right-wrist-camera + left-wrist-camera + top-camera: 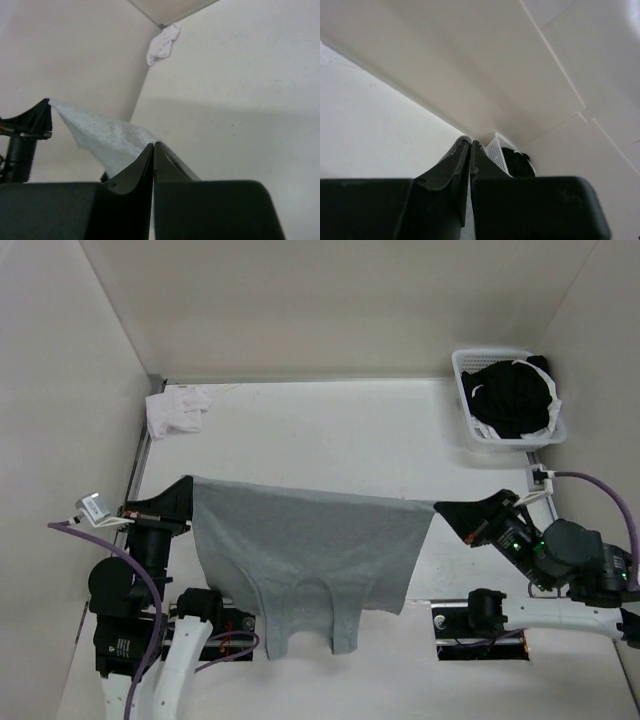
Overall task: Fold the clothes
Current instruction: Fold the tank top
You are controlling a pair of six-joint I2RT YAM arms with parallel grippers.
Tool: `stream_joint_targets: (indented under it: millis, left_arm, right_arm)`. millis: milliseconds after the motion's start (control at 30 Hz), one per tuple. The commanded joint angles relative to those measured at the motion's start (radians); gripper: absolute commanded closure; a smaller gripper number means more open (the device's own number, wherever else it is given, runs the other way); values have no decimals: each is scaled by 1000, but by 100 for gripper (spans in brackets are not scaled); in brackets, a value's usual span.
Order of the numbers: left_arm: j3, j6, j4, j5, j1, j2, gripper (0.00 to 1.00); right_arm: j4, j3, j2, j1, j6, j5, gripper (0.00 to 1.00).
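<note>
The clothes (310, 550), a light grey sleeveless top, hang stretched between my two grippers above the table (340, 440). The top's upper edge is pulled nearly taut and its straps dangle toward the near edge. My left gripper (188, 486) is shut on the top's left corner. My right gripper (438, 507) is shut on the right corner. In the right wrist view the grey fabric (100, 135) runs from my shut right gripper (153, 145) across to the left one. In the left wrist view my left gripper (470, 142) is shut, and the fabric barely shows there.
A white basket (470, 410) at the back right holds a black garment with white trim (510, 395). A small white cloth (178, 410) lies in the back left corner. Walls enclose the table on three sides.
</note>
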Motion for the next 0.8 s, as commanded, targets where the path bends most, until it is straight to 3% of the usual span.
stream_joint_targets:
  millis: [0, 100, 200, 267, 333, 433, 533, 667, 767]
  left_arm:
    - [-29, 30, -61, -38, 5, 37, 100]
    - [-145, 16, 3, -41, 7, 86, 100]
    - [-264, -2, 160, -47, 21, 225, 99]
    - [-327, -26, 327, -41, 31, 385, 99]
    - [-339, -40, 501, -45, 31, 590, 99]
    - [-265, -44, 717, -47, 36, 941, 99]
    - [-133, -62, 830, -31, 47, 1218, 99]
    - [44, -96, 845, 19, 59, 1421, 99]
    - [125, -103, 839, 33, 65, 1484, 99]
  right_arm:
    - [-80, 16, 97, 31, -15, 156, 97]
    - [52, -62, 153, -134, -96, 62, 97]
    - [312, -208, 240, -488, -184, -303, 97]
    - [501, -295, 356, -751, -187, -568, 98]
    - [676, -334, 525, -944, -165, -733, 98]
    - [844, -287, 761, -1071, -165, -815, 98]
    - [907, -140, 979, -1123, -181, -855, 98]
    - [875, 83, 1188, -1186, -211, -858, 98]
    - [823, 204, 1272, -1217, -218, -867, 98]
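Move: Both hands already hold the upper corners of the doubled tank top up in the air. The bare mid-table where it will be laid has its middle about 17 cm ahead, 20 cm right and 37 cm below the left hand; from the right hand it is 20 cm ahead, 17 cm left and 34 cm below. The white cloth lies some 35 cm ahead and 15 cm left of the left hand, and the laundry basket 41 cm ahead and 29 cm right of the right hand. Keeping their shut grip on the two corners, both hands swing the hanging tank top forward and down over the bare mid-table, about 30 cm each way for the left and a little more forward but less down for the right, while the left fingers tip down some 45 degrees and the right ones tip less and turn clockwise. The descent bottoms out short of the table, and both carry on forward towards the table's far side, rising slightly, so that the held edge leads and the cloth trails back towards the robot. ##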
